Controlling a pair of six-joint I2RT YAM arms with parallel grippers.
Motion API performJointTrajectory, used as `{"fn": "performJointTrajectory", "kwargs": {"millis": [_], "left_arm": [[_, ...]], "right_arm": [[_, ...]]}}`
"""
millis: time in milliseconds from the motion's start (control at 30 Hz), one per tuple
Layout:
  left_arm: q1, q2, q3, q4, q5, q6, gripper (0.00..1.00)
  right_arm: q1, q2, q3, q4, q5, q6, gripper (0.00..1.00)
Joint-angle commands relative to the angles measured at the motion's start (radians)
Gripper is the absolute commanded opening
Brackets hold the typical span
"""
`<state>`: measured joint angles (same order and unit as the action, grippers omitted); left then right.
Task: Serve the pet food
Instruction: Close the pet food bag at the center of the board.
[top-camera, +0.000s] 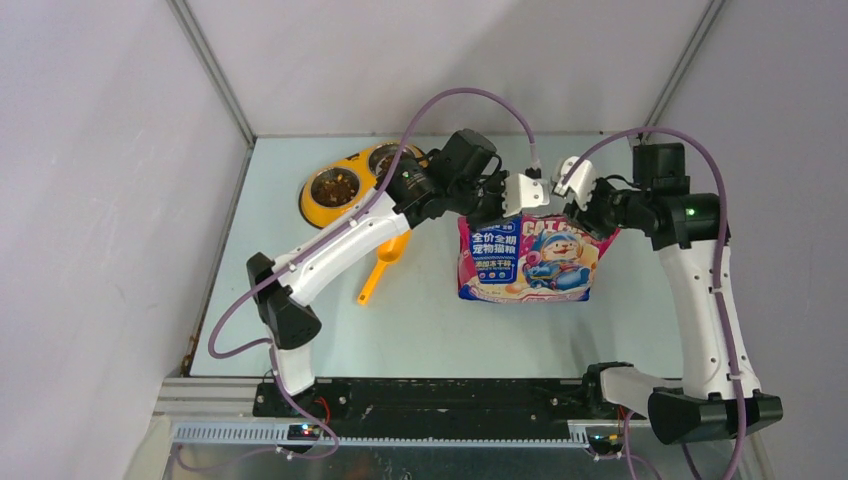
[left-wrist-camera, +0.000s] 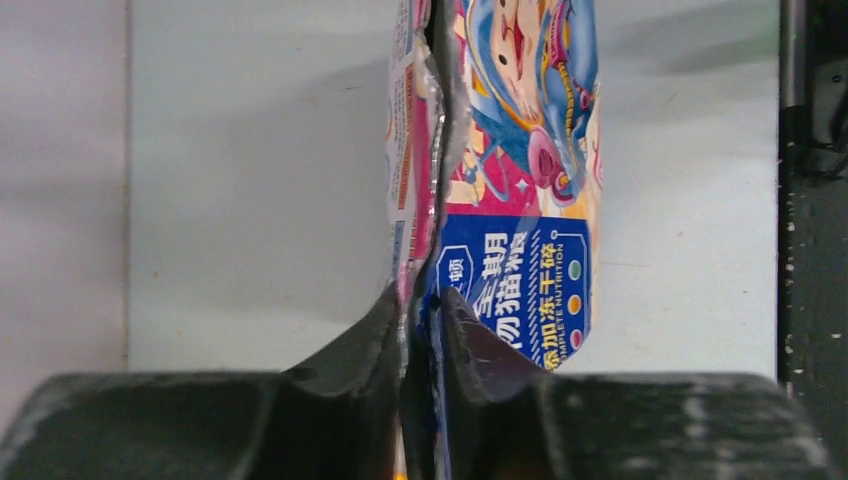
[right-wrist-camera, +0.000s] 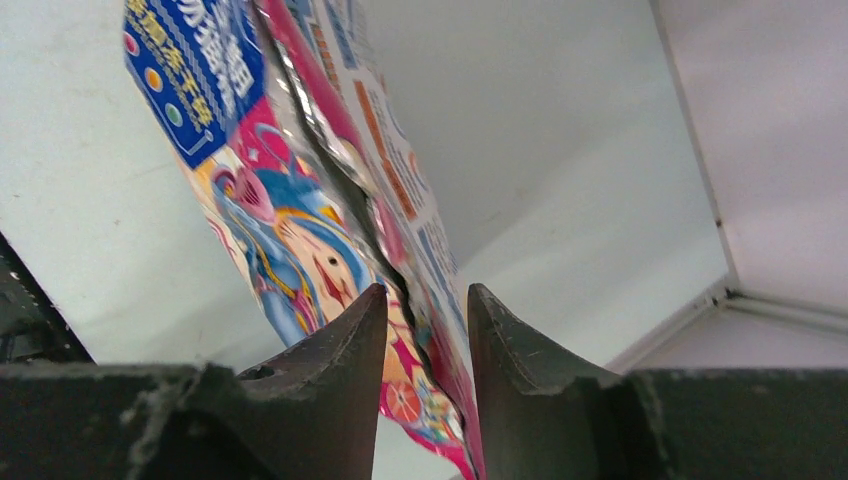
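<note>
The pet food pouch (top-camera: 525, 262), glossy blue and pink with a cartoon animal, stands upright on the table, its torn top edge between both grippers. My left gripper (top-camera: 495, 212) is shut on the pouch's top left corner; in the left wrist view its fingertips (left-wrist-camera: 385, 320) pinch the pouch (left-wrist-camera: 510, 270) tight. My right gripper (top-camera: 595, 215) is at the top right corner. In the right wrist view this gripper (right-wrist-camera: 427, 295) is open, its fingers standing apart with the pouch (right-wrist-camera: 290, 230) edge loose between them. Dark kibble (top-camera: 335, 186) lies in a feeder bowl.
A yellow double feeder (top-camera: 318, 212) with two steel bowls sits at the back left, under the left arm. An orange scoop (top-camera: 385, 262) lies on the table left of the pouch. Walls close the table at the back and on both sides.
</note>
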<state>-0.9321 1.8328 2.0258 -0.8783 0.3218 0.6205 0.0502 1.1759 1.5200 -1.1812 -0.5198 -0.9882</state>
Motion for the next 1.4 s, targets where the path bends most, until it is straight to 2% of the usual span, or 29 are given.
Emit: {"fn": "performJointTrajectory", "kwargs": {"millis": [0, 67, 133, 500, 633, 800, 1000, 1067, 1133, 1167, 1233, 1367], "left_arm": [[-0.004, -0.01, 0.032, 0.049, -0.03, -0.043, 0.14], [-0.004, -0.012, 0.027, 0.054, -0.039, -0.056, 0.02], [-0.004, -0.018, 0.017, 0.058, -0.045, -0.063, 0.0], [-0.002, -0.075, -0.082, 0.099, -0.083, -0.161, 0.0], [-0.002, -0.085, -0.094, 0.102, -0.075, -0.184, 0.0], [-0.001, -0.079, -0.082, 0.103, -0.07, -0.203, 0.0], [0.005, -0.073, -0.072, 0.091, -0.053, -0.211, 0.0], [0.008, -0.072, -0.072, 0.088, -0.048, -0.212, 0.0], [0.012, -0.071, -0.072, 0.082, -0.042, -0.213, 0.0], [0.012, -0.07, -0.073, 0.08, -0.037, -0.214, 0.0], [0.015, -0.069, -0.076, 0.079, -0.033, -0.216, 0.0], [0.016, -0.075, -0.082, 0.078, -0.03, -0.218, 0.0]], "right_arm": [[0.045, -0.008, -0.049, 0.108, -0.042, 0.07, 0.39], [0.05, -0.012, -0.065, 0.136, -0.089, 0.085, 0.39], [0.052, -0.017, -0.086, 0.168, -0.136, 0.099, 0.39], [0.079, -0.075, -0.264, 0.409, -0.349, 0.098, 0.41], [0.084, -0.076, -0.288, 0.473, -0.407, 0.131, 0.38], [0.118, -0.066, -0.29, 0.471, -0.414, 0.137, 0.33], [0.172, -0.083, -0.313, 0.464, -0.344, 0.076, 0.33], [0.191, -0.088, -0.323, 0.463, -0.306, 0.053, 0.31], [0.202, -0.098, -0.331, 0.467, -0.28, 0.04, 0.23], [0.205, -0.101, -0.332, 0.469, -0.271, 0.034, 0.14], [0.206, -0.111, -0.332, 0.486, -0.263, 0.046, 0.01], [0.203, -0.131, -0.33, 0.508, -0.234, 0.08, 0.0]]}}
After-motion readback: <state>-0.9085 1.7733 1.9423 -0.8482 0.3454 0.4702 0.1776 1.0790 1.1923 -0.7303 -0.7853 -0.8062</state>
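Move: The left hand has the pet food bag's rim between its partly open fingers. The rim spot the right hand goes for lies about 8 cm to its left, level with it forward and some 2 cm lower. From the left hand, the bag's middle is about 6 cm right, 1 cm back and 13 cm down; the yellow scoop lies roughly 22 cm left and level forward, the bowls 27 cm left and 19 cm farther out, both some 25 cm down. Left fingers shut on the rim; the open right hand travels about 8 cm left along it, then pinches. ##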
